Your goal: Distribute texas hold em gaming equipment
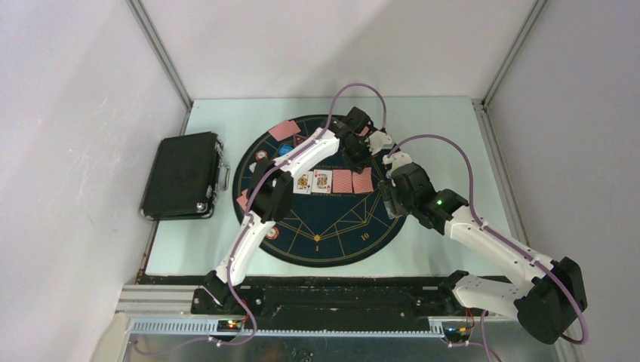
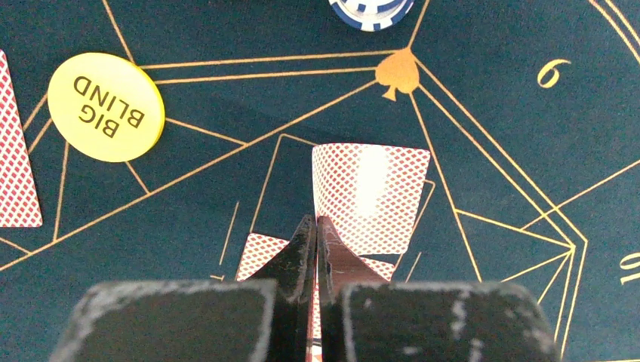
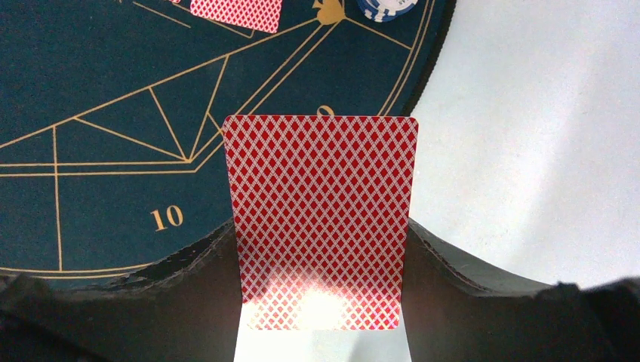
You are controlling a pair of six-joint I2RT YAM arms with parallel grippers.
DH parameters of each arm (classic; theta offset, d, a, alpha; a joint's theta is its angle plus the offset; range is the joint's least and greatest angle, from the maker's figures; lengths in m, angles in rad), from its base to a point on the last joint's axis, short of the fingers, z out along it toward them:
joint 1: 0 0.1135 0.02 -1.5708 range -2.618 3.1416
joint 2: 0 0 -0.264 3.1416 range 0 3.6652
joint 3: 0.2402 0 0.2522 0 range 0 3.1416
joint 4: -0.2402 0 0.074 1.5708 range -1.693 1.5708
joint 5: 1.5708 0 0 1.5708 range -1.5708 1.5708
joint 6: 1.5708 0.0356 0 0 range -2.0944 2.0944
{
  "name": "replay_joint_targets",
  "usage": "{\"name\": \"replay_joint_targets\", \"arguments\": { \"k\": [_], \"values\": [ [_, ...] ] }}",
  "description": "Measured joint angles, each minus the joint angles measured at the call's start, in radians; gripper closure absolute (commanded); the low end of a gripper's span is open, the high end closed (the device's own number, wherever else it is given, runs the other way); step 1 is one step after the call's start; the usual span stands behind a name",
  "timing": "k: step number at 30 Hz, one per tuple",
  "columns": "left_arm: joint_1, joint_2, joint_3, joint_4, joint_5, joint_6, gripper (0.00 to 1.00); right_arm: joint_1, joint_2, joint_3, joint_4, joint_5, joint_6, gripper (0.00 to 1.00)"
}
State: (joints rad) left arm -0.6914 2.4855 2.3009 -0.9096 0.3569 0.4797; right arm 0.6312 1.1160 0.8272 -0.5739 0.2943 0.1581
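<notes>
Over the far right of the dark round mat [image 1: 332,226], my left gripper [image 2: 315,220] [image 1: 356,153] is shut on one edge of a red-backed playing card [image 2: 371,192], which curves up from the jaws. A second face-down card [image 2: 259,253] lies under it. My right gripper [image 3: 321,241] [image 1: 392,197] holds another red-backed card [image 3: 321,196] by its two long edges, above the mat's right rim; whether more cards lie beneath it is hidden. A yellow BIG BLIND chip [image 2: 106,106] and a blue-white chip [image 2: 371,10] rest on the mat.
Two face-up cards [image 1: 312,182] and two face-down cards [image 1: 353,181] lie in a row at mid-mat. Another pink-backed card [image 1: 284,130] lies far left, with chips [image 1: 261,157] near it. A closed black case [image 1: 183,175] sits left of the mat. Grey walls enclose the table.
</notes>
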Motion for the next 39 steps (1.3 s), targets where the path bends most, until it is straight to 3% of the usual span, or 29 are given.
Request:
{"name": "replay_joint_targets", "arguments": {
  "k": [20, 26, 32, 39],
  "values": [
    [-0.021, 0.009, 0.007, -0.035, -0.027, 0.181, 1.0, 0.0, 0.0, 0.0, 0.0, 0.002, 0.0, 1.0],
    [-0.031, 0.016, 0.007, -0.034, -0.06, 0.183, 0.84, 0.0, 0.0, 0.0, 0.0, 0.002, 0.0, 1.0],
    [-0.033, 0.019, 0.007, -0.031, -0.094, 0.175, 0.82, 0.0, 0.0, 0.0, 0.0, 0.002, 0.0, 1.0],
    [-0.033, 0.023, 0.007, -0.01, -0.14, 0.166, 0.72, 0.0, 0.0, 0.0, 0.0, 0.002, 0.0, 1.0]
  ]
}}
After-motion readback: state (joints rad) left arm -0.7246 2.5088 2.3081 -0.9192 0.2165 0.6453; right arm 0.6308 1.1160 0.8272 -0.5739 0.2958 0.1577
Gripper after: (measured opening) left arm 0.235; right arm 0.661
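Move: The left hand still pinches the front edge of a playing card. The card slot it goes into has its middle about 3 cm back from the hand, level sideways and some 2 cm below. The fourth card is about 3 cm back and 6 cm left, the big blind chip some 9 cm ahead and 2 cm right, and the white-blue chip about 12 cm right, level ahead. From the right hand, the slot is about 9 cm ahead, 9 cm left and 9 cm below. The left hand eases the pinched card down onto its slot beside the fourth card, turning some 10 degrees clockwise with hardly any sideways travel and sinking about 1.5 cm in all. Late on, its fingers part to roughly a quarter open to let the card's front edge go, while the hand edges about 1 cm forward and the fingers tilt steeper and a little farther forward; the right hand stays put, still gripping the deck. ##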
